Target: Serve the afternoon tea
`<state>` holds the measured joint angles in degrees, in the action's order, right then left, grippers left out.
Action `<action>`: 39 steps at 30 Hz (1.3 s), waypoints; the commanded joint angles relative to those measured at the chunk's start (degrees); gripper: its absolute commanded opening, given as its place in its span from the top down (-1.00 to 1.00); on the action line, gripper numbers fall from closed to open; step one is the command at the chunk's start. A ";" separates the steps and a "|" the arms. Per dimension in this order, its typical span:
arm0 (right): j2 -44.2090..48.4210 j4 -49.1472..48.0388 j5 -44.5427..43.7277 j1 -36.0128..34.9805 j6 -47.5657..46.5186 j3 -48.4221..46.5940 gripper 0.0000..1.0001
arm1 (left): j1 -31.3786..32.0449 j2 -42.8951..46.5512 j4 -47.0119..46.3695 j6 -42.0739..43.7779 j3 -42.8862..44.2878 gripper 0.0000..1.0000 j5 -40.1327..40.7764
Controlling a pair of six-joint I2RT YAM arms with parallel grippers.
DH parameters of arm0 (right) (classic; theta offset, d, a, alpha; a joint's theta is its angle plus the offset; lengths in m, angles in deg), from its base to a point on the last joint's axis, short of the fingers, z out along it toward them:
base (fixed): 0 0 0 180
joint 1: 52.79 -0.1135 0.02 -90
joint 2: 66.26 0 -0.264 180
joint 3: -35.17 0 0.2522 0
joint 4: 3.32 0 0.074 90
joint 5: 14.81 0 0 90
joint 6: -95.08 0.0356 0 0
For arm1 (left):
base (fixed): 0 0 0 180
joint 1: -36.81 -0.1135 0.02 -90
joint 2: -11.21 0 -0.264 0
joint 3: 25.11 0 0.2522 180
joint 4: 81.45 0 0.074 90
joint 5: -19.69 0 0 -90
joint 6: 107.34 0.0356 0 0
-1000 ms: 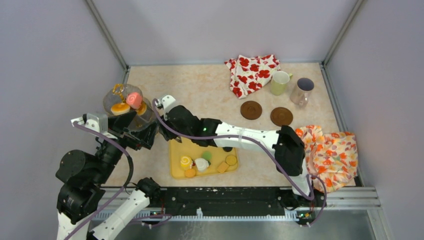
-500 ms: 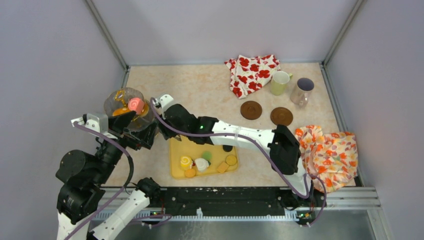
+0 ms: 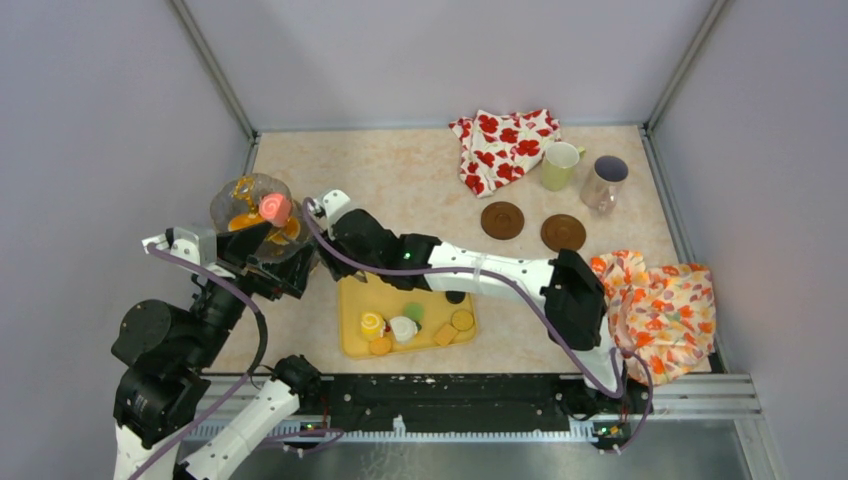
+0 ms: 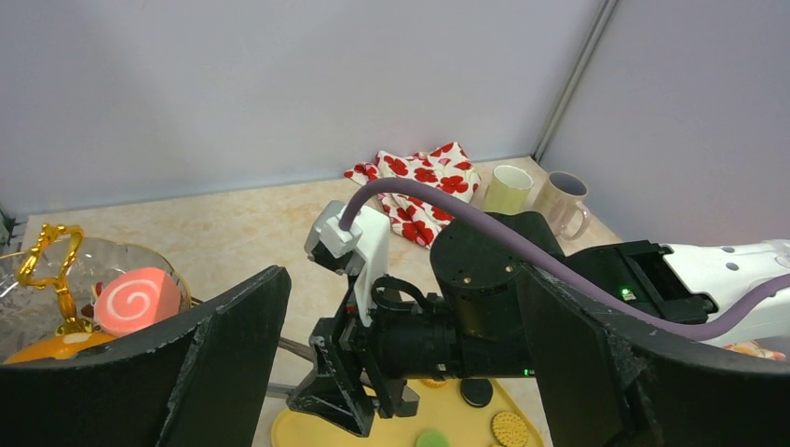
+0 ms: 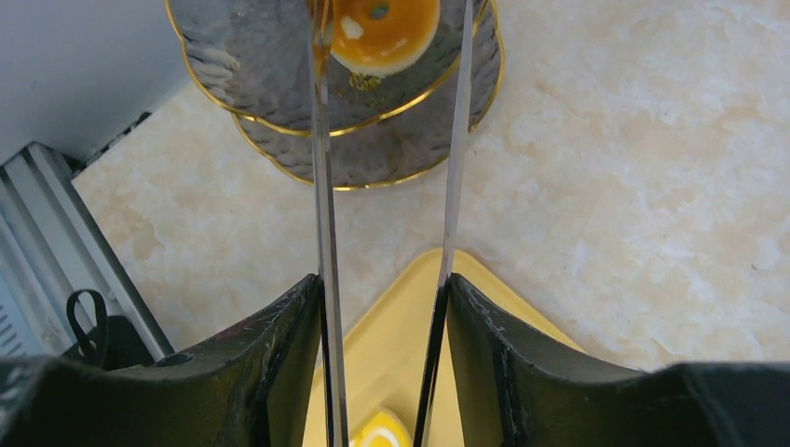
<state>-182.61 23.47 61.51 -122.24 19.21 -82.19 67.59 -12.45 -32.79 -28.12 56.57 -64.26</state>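
A two-tier glass stand (image 3: 232,204) at the left holds a pink swirl roll (image 3: 274,207) and an orange tart (image 3: 243,222). My right gripper (image 3: 320,260) is shut on the metal tongs (image 5: 321,186), one blade against each finger. Both blades reach over the stand (image 5: 270,56), either side of an orange tart (image 5: 384,28), with nothing between them. My left gripper (image 3: 272,262) stands wide open and empty beside the stand, facing the right wrist. Several sweets, among them a yellow swirl roll (image 3: 372,323) and a biscuit (image 3: 462,320), lie on the yellow tray (image 3: 360,295). The pale-yellow mug (image 3: 559,165) and greyish mug (image 3: 604,181) stand far right.
Two brown coasters (image 3: 502,220) (image 3: 563,232) lie in front of the mugs. A red-flowered cloth (image 3: 505,147) is bunched at the back. An orange-flowered cloth (image 3: 665,310) lies at the right edge. Walls close in the left, back and right sides.
The tongs' blades have spread a little as my right gripper's fingers eased apart. The stand has shifted slightly in view. My left gripper stays wide open.
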 commanded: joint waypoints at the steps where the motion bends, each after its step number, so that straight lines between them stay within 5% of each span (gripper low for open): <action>1: 7.40 -2.92 -0.63 0.45 -0.38 3.46 0.01 | -0.16 -0.51 -1.75 -0.16 -0.17 -0.98 0.10; 15: 21.60 -3.91 1.88 0.46 2.65 19.93 0.02 | -0.18 -0.47 -4.00 -0.63 -4.28 -0.98 -0.34; 30: 44.92 2.97 4.40 0.28 7.90 47.74 0.03 | -0.15 5.53 -10.05 -0.91 -18.54 -0.98 -2.00; 39: 54.28 7.97 7.31 0.32 10.47 56.77 0.02 | -0.16 11.25 -13.10 0.04 -27.64 -0.98 -1.96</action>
<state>-132.78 29.81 67.90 -122.24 26.95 -27.02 67.59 -3.99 -41.12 -28.58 31.85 -65.88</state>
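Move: The tray's middle lies about 14 cm to the right of the tongs-holding right hand, some 3 cm back and 19 cm below. On it, the yellow swirl cake is about 6 cm right and 7 back, the white cake 12 right and 7 back. The cake stand is roughly 15 cm left and 11 ahead. From the empty left hand the tray's middle is some 15 cm right, 8 ahead and 41 below. The right hand, its tongs already open, draws away from the cake stand towards the tray's near right side, going about 23 cm right and 11 cm back; it first rises a little, then sinks to nearly 6 cm below its start, the wrist tipping some 15 degrees and the tongs kept open at one width. Meanwhile the left hand, wide open and empty, comes down about 12 cm beside the stand, easing some 3 cm forward and slightly right, and tilts a few degrees down. ##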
